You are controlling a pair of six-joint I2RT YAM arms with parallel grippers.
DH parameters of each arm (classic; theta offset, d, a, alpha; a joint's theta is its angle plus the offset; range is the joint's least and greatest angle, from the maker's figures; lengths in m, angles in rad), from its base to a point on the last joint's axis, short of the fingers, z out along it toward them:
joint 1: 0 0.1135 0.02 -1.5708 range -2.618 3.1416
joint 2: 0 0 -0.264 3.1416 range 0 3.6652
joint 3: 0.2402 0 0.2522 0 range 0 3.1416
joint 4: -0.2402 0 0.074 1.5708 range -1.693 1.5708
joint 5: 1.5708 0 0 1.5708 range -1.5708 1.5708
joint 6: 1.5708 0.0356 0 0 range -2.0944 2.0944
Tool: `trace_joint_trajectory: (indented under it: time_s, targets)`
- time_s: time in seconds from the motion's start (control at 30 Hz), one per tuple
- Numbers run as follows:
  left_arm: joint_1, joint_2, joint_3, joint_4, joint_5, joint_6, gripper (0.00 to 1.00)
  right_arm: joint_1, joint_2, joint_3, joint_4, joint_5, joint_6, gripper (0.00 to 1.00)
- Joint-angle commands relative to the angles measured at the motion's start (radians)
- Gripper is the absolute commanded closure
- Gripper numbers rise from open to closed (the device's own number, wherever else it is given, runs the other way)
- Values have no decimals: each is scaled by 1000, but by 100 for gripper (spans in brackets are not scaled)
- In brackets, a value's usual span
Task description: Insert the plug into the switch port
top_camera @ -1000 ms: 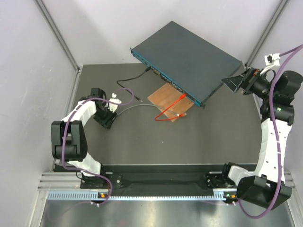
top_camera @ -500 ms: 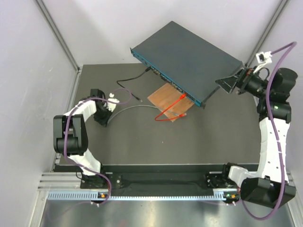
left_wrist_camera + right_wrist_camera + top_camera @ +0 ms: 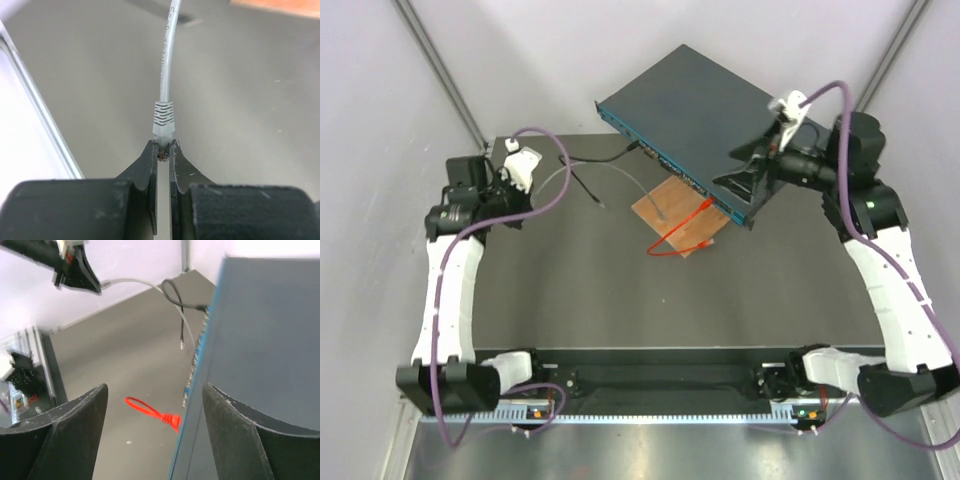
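Observation:
The switch (image 3: 715, 105) is a flat dark blue-grey box at the back, its port row (image 3: 675, 168) on the narrow front face. The thin red cable (image 3: 672, 238) loops over a wooden board. Its red-booted plug (image 3: 707, 205) lies right at the front face; I cannot tell whether it sits in a port. In the right wrist view the red boot (image 3: 171, 418) touches the switch's front edge (image 3: 196, 360). My right gripper (image 3: 155, 405) is open and empty, straddling the switch's right front corner (image 3: 745, 175). My left gripper (image 3: 163, 150) is shut on the grey cable's connector (image 3: 163, 120), held up at far left (image 3: 530, 188).
A black cable (image 3: 595, 162) is plugged into a port near the switch's left end. The grey cable (image 3: 610, 172) arcs from my left gripper toward the wooden board (image 3: 665, 205). White walls and metal posts close in both sides.
My left arm has swung up and back to the left, pulling the grey cable with it. My right gripper has moved left from beside the switch to over its right front corner.

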Motion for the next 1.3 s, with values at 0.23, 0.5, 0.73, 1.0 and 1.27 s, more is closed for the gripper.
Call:
trace_joint_trajectory:
  time_s: [0.23,0.5,0.73,1.0,1.27]
  targets:
    - [-27,-262,84,-211,324,404,100,421,225,377,-174,152,-417,30]
    - [-27,-365,113,-387,511,807,100,701,336,375,-163,285,-598,31]
    - [-25,-401,87,-437,558,1030,100,767,419,421,-169,288,-556,41]
    - [-25,-400,68,-351,624,1001,95,799,448,389,-196,285,-495,100]
    - [-25,-362,33,436,444,-167,44,588,363,283,28,217,-2,100]
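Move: The grey plug is already in the left fingers. It lies about 40 cm left of the right gripper, 5 cm farther out and 16 cm lower; so the left hand's goal, the right gripper, is 40 cm to its right, 5 cm back, 16 cm up. The red plug sits some 13 cm ahead, 2 cm left and 32 cm below the right hand. The black cable's free end is roughly 12 cm ahead, 14 cm right and 25 cm below the left hand. Keep the grey plug pinched and bring the left gripper back about 14 cm, up and right, turning clockwise, while the open right gripper sweeps some 22 cm left, also back and down. Pinch the grey cable behind its boot with the right fingers, then open the left to about half and lift it forward off the plug. ##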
